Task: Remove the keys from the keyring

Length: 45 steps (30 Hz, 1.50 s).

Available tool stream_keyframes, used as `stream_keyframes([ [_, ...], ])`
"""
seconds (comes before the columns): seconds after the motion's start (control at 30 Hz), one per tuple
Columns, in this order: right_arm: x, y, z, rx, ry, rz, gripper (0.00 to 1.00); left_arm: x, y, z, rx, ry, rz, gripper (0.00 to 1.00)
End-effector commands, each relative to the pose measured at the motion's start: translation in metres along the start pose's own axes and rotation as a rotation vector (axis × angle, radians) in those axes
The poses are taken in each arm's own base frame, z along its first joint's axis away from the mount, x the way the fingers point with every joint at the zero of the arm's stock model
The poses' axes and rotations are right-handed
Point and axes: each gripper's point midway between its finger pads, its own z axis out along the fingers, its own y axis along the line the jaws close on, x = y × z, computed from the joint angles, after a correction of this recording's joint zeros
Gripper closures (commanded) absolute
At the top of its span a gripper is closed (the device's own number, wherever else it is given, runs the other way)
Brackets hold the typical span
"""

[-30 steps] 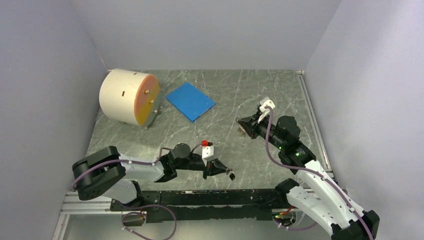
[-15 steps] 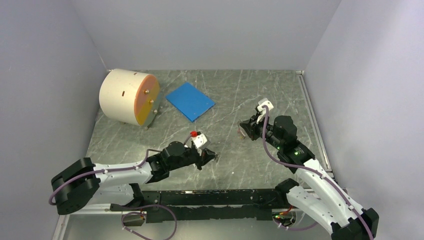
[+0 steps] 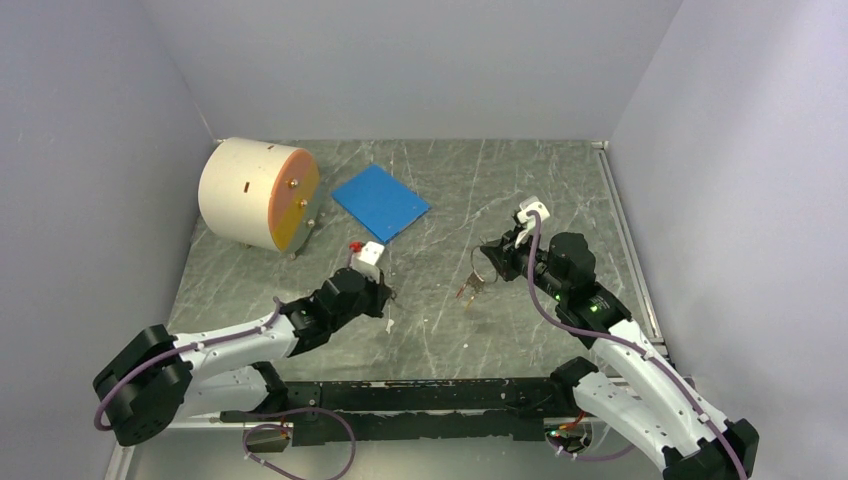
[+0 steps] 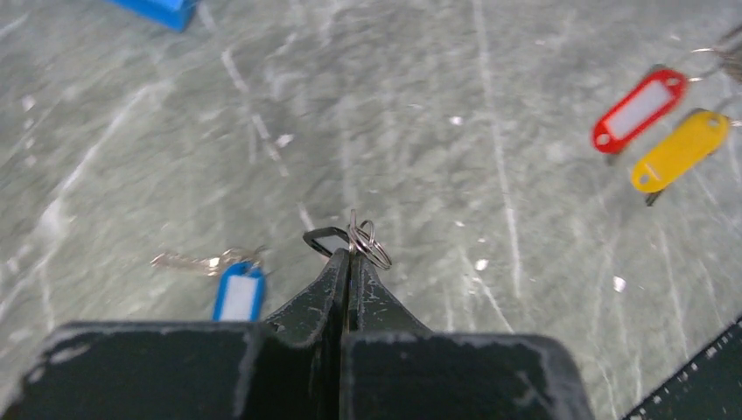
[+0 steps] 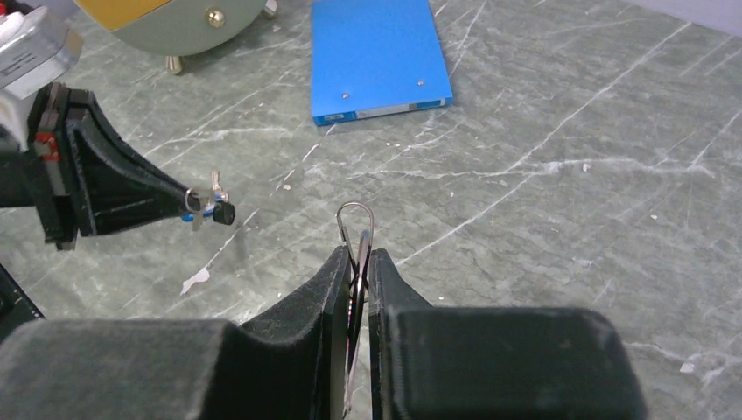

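My right gripper [image 5: 354, 258] is shut on the keyring [image 5: 353, 217], a thin silver wire loop that sticks up between the pads. In the left wrist view a red tag [image 4: 639, 108] and a yellow tag [image 4: 680, 150] hang from it; from above they dangle under the right gripper [image 3: 488, 262]. My left gripper [image 4: 350, 259] is shut on a small silver split ring [image 4: 374, 244] that carries a black key [image 4: 325, 238] tag. The black tag also shows in the right wrist view [image 5: 223, 213], at the left gripper's tip [image 5: 186, 203]. The two grippers are apart, the left one [image 3: 386, 299] left of the right.
A blue-and-white tag [image 4: 238, 295] with a silver key [image 4: 185, 261] lies on the table under my left gripper. A blue square pad [image 3: 380, 202] lies at the back. A cream drum [image 3: 258, 193] stands at the back left. Walls close in three sides.
My left gripper has moved left and away from the front edge, carrying the black key tag with it. The right gripper has stayed about in place, with tags now hanging below it.
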Motion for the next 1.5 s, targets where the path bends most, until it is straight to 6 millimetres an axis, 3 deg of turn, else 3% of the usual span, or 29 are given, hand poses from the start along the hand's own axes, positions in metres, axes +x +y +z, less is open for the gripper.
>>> stream_keyframes([
  [0.0,-0.012,-0.005,0.001,0.031,-0.045,0.017,1.00,-0.008,0.025,0.002,-0.112,0.008,-0.123,0.97],
  [0.23,-0.009,-0.008,0.002,0.047,-0.037,0.021,1.00,-0.005,0.054,0.009,-0.179,0.031,-0.195,0.96],
  [0.37,-0.006,-0.012,0.003,0.069,-0.023,0.028,1.00,-0.003,0.058,0.014,-0.177,0.053,-0.227,0.92],
  [0.53,-0.002,-0.019,0.003,0.113,-0.012,0.040,1.00,-0.003,0.059,0.009,-0.175,0.056,-0.267,0.81],
  [0.73,0.004,-0.025,0.005,0.148,0.010,0.058,1.00,-0.007,0.066,-0.007,-0.208,0.016,-0.302,0.62],
  [0.87,0.008,-0.028,0.007,0.161,0.022,0.078,1.00,-0.014,0.068,-0.023,-0.229,-0.002,-0.324,0.52],
  [1.0,0.007,-0.023,0.014,0.132,0.003,0.115,1.00,-0.033,0.072,-0.046,-0.271,-0.045,-0.359,0.28],
  [1.07,0.006,-0.014,0.019,0.079,-0.014,0.142,1.00,-0.043,0.072,-0.058,-0.284,-0.070,-0.373,0.21],
  [1.2,0.006,-0.008,0.028,0.029,-0.042,0.197,1.00,-0.063,0.076,-0.085,-0.319,-0.132,-0.406,0.14],
  [1.3,0.012,-0.019,0.033,0.058,-0.063,0.249,1.00,-0.076,0.080,-0.107,-0.351,-0.172,-0.425,0.07],
  [1.47,0.028,-0.044,0.037,0.104,-0.099,0.369,1.00,-0.099,0.078,-0.143,-0.346,-0.220,-0.382,0.06],
])
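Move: The left hand holds the small key with the black fob about 5 cm above the table. The loose blue-tagged keys it is carried to lie about 6 cm to its left, 1 cm ahead and 5 cm below. The blue folder is some 22 cm ahead and 2 cm left, while the tags dangling from the keyring hang about 16 cm right and 2 cm ahead. From the right hand, the blue-tagged keys lie roughly 24 cm left, 2 cm back and 17 cm below. Still pinching the key and fob, the left hand carries them about 5 cm left, 3 cm forward and nearly 4 cm down beside the blue-tagged keys, opens wide to let them go, then rises some 14 cm while drawing off left and slightly back, turning counter-clockwise throughout. The right hand keeps its grip on the keyring and sinks about 6 cm with a little forward travel, tipping down. ##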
